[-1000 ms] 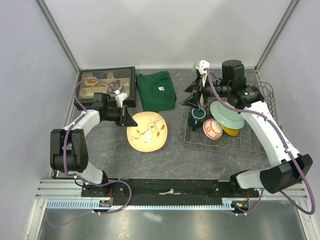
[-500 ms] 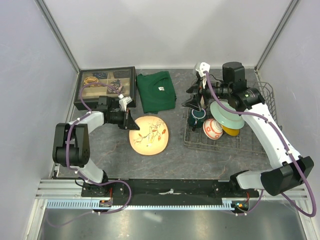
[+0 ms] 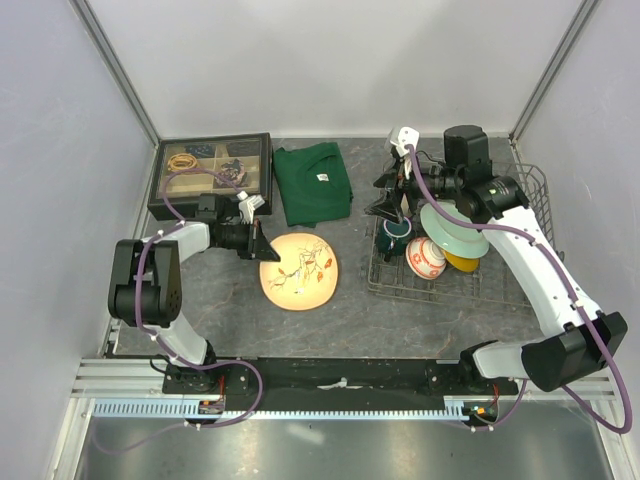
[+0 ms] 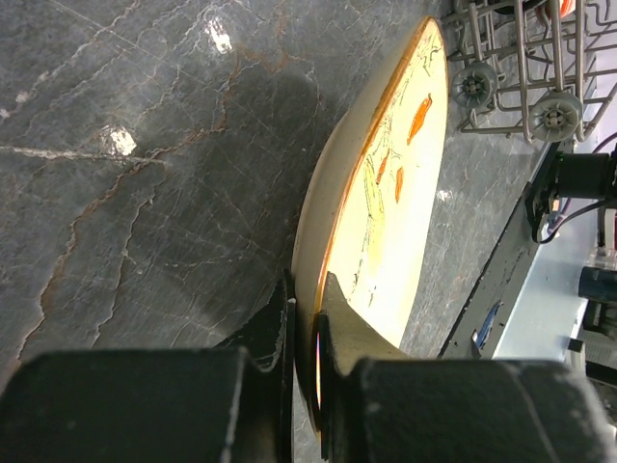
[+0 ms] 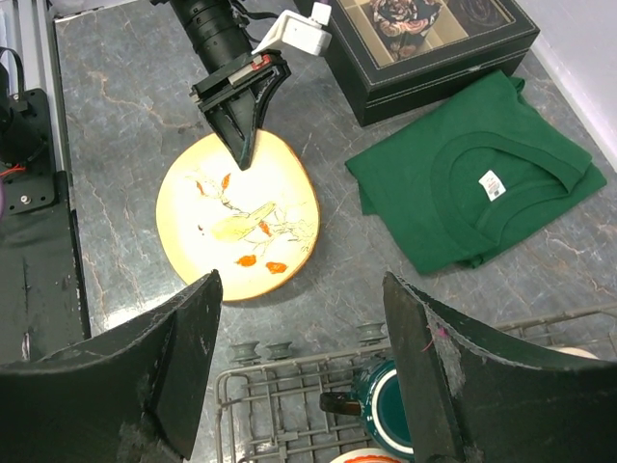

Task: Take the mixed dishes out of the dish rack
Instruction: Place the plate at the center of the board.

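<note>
My left gripper [image 3: 262, 247] is shut on the near rim of the cream plate [image 3: 300, 272], which has orange leaf marks. The left wrist view shows the jaws [image 4: 307, 318] pinching the rim of the plate [image 4: 395, 193], tilted low over the table. My right gripper [image 3: 390, 205] is open and empty above the left end of the dish rack [image 3: 500, 290]. Below it stands the dark green mug [image 5: 390, 410]. The red-and-white bowl [image 3: 425, 258], the pale green plate [image 3: 452, 232] and the yellow plate [image 3: 462, 262] sit in the rack. The beige tumbler shows only partly, behind the right gripper's fingers.
A folded green cloth [image 3: 313, 182] lies at the back middle, and a black compartmented tray [image 3: 212, 172] at the back left. The rack's small wheels [image 4: 474, 85] are close to the plate's far edge. Grey walls close in the table on three sides.
My left gripper has carried the cream plate slightly down and to the right, and the left arm has folded in. The right gripper has barely moved.
</note>
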Robot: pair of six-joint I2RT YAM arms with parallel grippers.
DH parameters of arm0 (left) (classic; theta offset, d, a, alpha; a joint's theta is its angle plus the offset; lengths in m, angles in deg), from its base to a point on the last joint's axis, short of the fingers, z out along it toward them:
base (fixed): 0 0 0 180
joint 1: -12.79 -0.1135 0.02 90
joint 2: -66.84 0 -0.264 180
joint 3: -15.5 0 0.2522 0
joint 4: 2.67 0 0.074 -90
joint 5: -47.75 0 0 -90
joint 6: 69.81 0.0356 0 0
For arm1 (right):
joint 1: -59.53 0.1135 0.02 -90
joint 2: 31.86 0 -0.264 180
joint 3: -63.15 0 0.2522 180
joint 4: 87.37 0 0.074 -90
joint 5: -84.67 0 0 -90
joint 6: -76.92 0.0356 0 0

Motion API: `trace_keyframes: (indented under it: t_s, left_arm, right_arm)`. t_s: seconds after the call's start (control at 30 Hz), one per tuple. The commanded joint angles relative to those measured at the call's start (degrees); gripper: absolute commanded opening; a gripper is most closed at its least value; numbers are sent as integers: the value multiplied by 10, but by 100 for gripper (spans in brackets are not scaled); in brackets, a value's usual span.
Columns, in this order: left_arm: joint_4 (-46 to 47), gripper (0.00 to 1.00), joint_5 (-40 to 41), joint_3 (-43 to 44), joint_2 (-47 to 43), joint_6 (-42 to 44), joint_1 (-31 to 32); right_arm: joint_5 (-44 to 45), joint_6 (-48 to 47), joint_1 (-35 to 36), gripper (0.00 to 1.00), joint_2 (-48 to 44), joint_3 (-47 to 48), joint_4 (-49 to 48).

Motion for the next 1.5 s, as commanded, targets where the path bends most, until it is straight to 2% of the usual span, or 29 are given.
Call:
trace_keyframes:
  t_s: [0.0, 0.47, 0.73, 1.03, 1.27, 1.47]
  left_arm:
    - [23, 17, -31, 1, 11, -16, 6]
    - [3, 33, -8, 24, 45, -4, 13]
    - [-10, 36, 23, 35, 57, -1, 15]
    - [-16, 43, 48, 36, 58, 4, 16]
    - [-17, 53, 74, 33, 42, 4, 16]
    - [-15, 63, 95, 33, 7, 9, 16]
  right_arm:
    - [1, -15, 4, 76, -12, -8, -2]
    - [24, -36, 6, 77, -16, -10, 25]
    - [90, -63, 6, 77, -17, -16, 58]
    - [115, -92, 6, 77, -31, -39, 67]
    - [194, -123, 5, 77, -30, -49, 86]
    - [317, -139, 6, 77, -29, -74, 85]
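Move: Held tilted by its rim in the left fingers, the plate has its middle about 7 cm right, 3 cm back and 3 cm below that hand. The green shirt lies some 17 cm ahead and 9 cm right, the divided box 18 cm ahead and 14 cm left. From the right hand, the green plate is roughly 15 cm right, 2 cm ahead and 20 cm down; the mug is 3 cm ahead, 2 cm right and 23 cm below. Lowering the plate's raised side about 3 cm onto the board, the left hand opens its fingers from the rim and barely lifts again at the end. The empty right hand, fingers still wide, sinks about 7 cm and swings some 6 cm right over the rack towards the green plate, its fingers turning downward by about 20 degrees and clockwise. ##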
